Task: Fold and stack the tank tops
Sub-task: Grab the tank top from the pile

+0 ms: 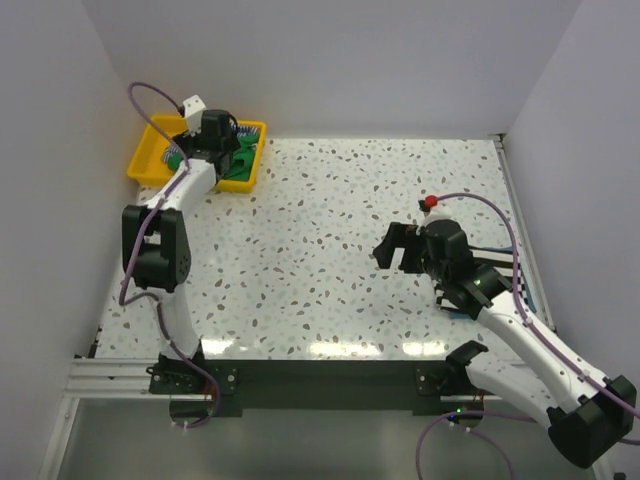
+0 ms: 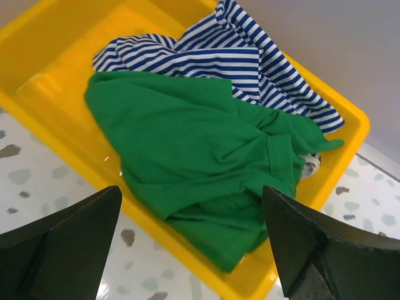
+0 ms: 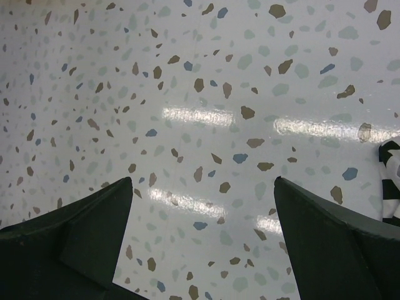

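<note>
A crumpled bright green tank top (image 2: 200,169) lies in the yellow tray (image 2: 37,44), partly over a blue-and-white striped tank top (image 2: 231,56) at the tray's far side. My left gripper (image 2: 191,189) hovers open above the green one, nothing between its fingers; from above, the left gripper (image 1: 222,140) hangs over the tray (image 1: 145,160). My right gripper (image 3: 203,180) is open above bare table at the right, the right gripper (image 1: 398,250) holding nothing. A corner of the black-and-white striped tank top (image 3: 390,181) shows at the right edge, mostly hidden under the right arm (image 1: 519,283).
The tray stands in the far left corner against the white walls. The speckled table (image 1: 300,260) stretches between the arms. A raised rail (image 1: 515,210) runs along the table's right edge.
</note>
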You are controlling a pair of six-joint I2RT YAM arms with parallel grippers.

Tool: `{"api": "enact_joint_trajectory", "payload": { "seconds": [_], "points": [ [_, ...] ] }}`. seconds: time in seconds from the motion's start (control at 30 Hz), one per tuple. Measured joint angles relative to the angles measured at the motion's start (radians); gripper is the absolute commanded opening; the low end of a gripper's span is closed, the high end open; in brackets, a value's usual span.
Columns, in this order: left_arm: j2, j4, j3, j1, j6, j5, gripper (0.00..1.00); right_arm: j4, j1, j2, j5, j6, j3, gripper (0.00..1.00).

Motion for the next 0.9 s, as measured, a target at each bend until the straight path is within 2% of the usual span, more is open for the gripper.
{"api": "enact_joint_trajectory", "payload": {
  "seconds": [0.13,0.27,0.47,0.87,0.9],
  "points": [
    [0.233,0.002,0.172,0.012,0.033,0.030,0.96,0.000,0.000,0.002,-0.010,-0.003,-0.002,0.99],
    [0.337,0.001,0.193,0.010,0.060,0.106,0.95,0.004,0.000,0.003,-0.015,-0.007,-0.008,0.99],
    [0.357,0.024,0.230,0.010,0.076,0.167,0.91,0.003,0.000,0.003,-0.016,-0.008,-0.022,0.99],
    [0.440,0.089,0.316,0.010,0.077,0.257,0.75,0.002,0.000,0.000,-0.015,-0.013,-0.040,0.99],
    [0.451,0.088,0.316,0.010,0.072,0.264,0.72,0.002,0.000,0.002,-0.015,-0.014,-0.040,0.99]
  ]
}}
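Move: The right part of the green tank top in the yellow tray lies about 10 cm ahead of the left hand, 5 cm to its right and some 13 cm below. The blue-striped tank top lies about 8 cm beyond that part and 5 cm farther left. The tray's middle is about 7 cm left of the aimed-at part. From the right hand, that part is some 38 cm ahead and 40 cm left, well below. Bring the open left gripper forward and down about 12 cm over the green tank top. Rise some 3 cm while easing on forward and right, then dip 3 cm again onto the top's right part. Turn the hand about 15 degrees clockwise on the way and bring the fingers in by a quarter, either side of a fold. ##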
